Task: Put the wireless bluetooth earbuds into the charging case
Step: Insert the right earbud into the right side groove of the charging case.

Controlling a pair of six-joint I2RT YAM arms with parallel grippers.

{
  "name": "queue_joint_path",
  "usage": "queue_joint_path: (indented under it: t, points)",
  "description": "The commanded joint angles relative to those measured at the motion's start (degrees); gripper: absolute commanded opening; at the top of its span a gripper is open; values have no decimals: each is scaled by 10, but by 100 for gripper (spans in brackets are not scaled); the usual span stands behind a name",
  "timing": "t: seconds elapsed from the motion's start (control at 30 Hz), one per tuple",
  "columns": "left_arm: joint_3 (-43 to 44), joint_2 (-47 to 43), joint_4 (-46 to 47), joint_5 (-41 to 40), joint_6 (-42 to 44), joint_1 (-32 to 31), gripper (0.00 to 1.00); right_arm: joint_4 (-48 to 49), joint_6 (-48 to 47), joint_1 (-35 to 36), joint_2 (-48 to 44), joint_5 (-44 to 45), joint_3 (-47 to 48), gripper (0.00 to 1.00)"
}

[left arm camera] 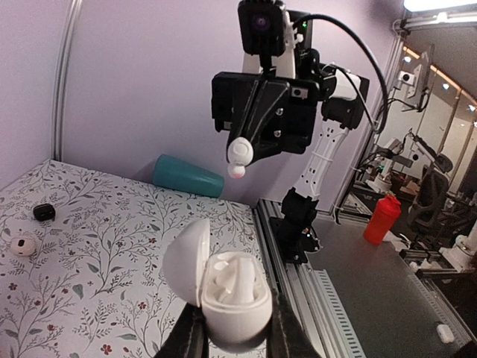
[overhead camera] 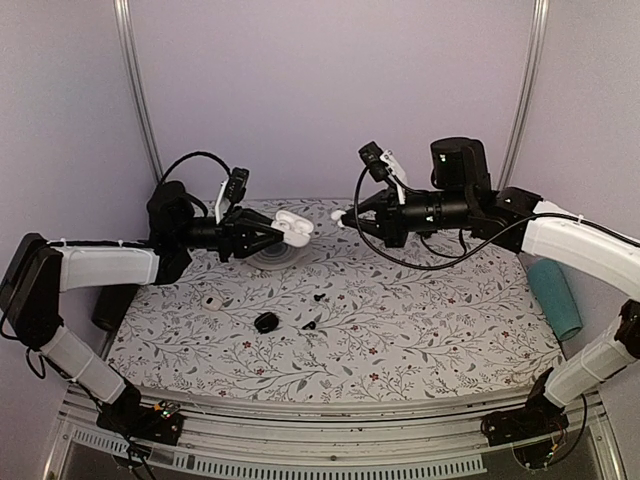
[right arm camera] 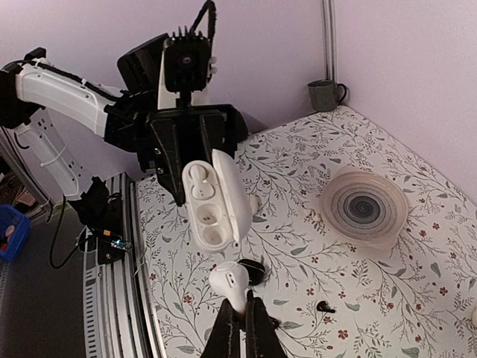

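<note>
My left gripper is shut on the white charging case, held above the table with its lid open. In the left wrist view the case sits between the fingers, lid swung left. One earbud lies in the upper slot; the lower slot is bare. My right gripper is shut on the stem of a second white earbud, its bulb facing the case. This earbud hangs a short gap right of the case, not touching it, and also shows as a held earbud.
A clear ribbed round dish lies on the floral table under the case. Small black bits and a black lump lie mid-table, a small white round piece at left. A teal cylinder lies at the right edge, a dark mug at the far left.
</note>
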Motion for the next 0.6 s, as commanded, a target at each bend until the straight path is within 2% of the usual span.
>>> queue_joint_path:
  t: [0.0,0.17,0.33,0.57]
  points:
    - [9,-2,21,21,2,-10,0,-33,-44,31,29,-31,53,3]
    - [7,-14,-1,15,37,-28,0,-64,-62,57,58,-26,89,3]
    - [27,-28,-95,2,110,-50,0,-95,-79,72,82,-6,116,3]
    - [32,-34,-102,1,116,-54,0,-118,-86,78,91,11,123,3]
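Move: The charging case, still held by the left hand, lies some 11 cm to the right hand's left, about 1 cm back and 2 cm lower. From the left hand, the right earbud in the right fingers is about 11 cm to the right, 1 cm ahead and 2 cm up. On the table, some 31 cm below the right hand, the round plate is about 24 cm ahead and 18 cm left, and the black box roughly 20 cm left, level fore and aft. The right earbud, still pinched by its end, is carried about 5 cm left and 3.5 cm back towards the case's empty groove, rising slightly, then dipping to end about 1 cm lower as the wrist turns some 10 degrees counter-clockwise. Keeping its grip on the case, the left hand brings it about 3 cm back and 2 cm right to meet the earbud. ##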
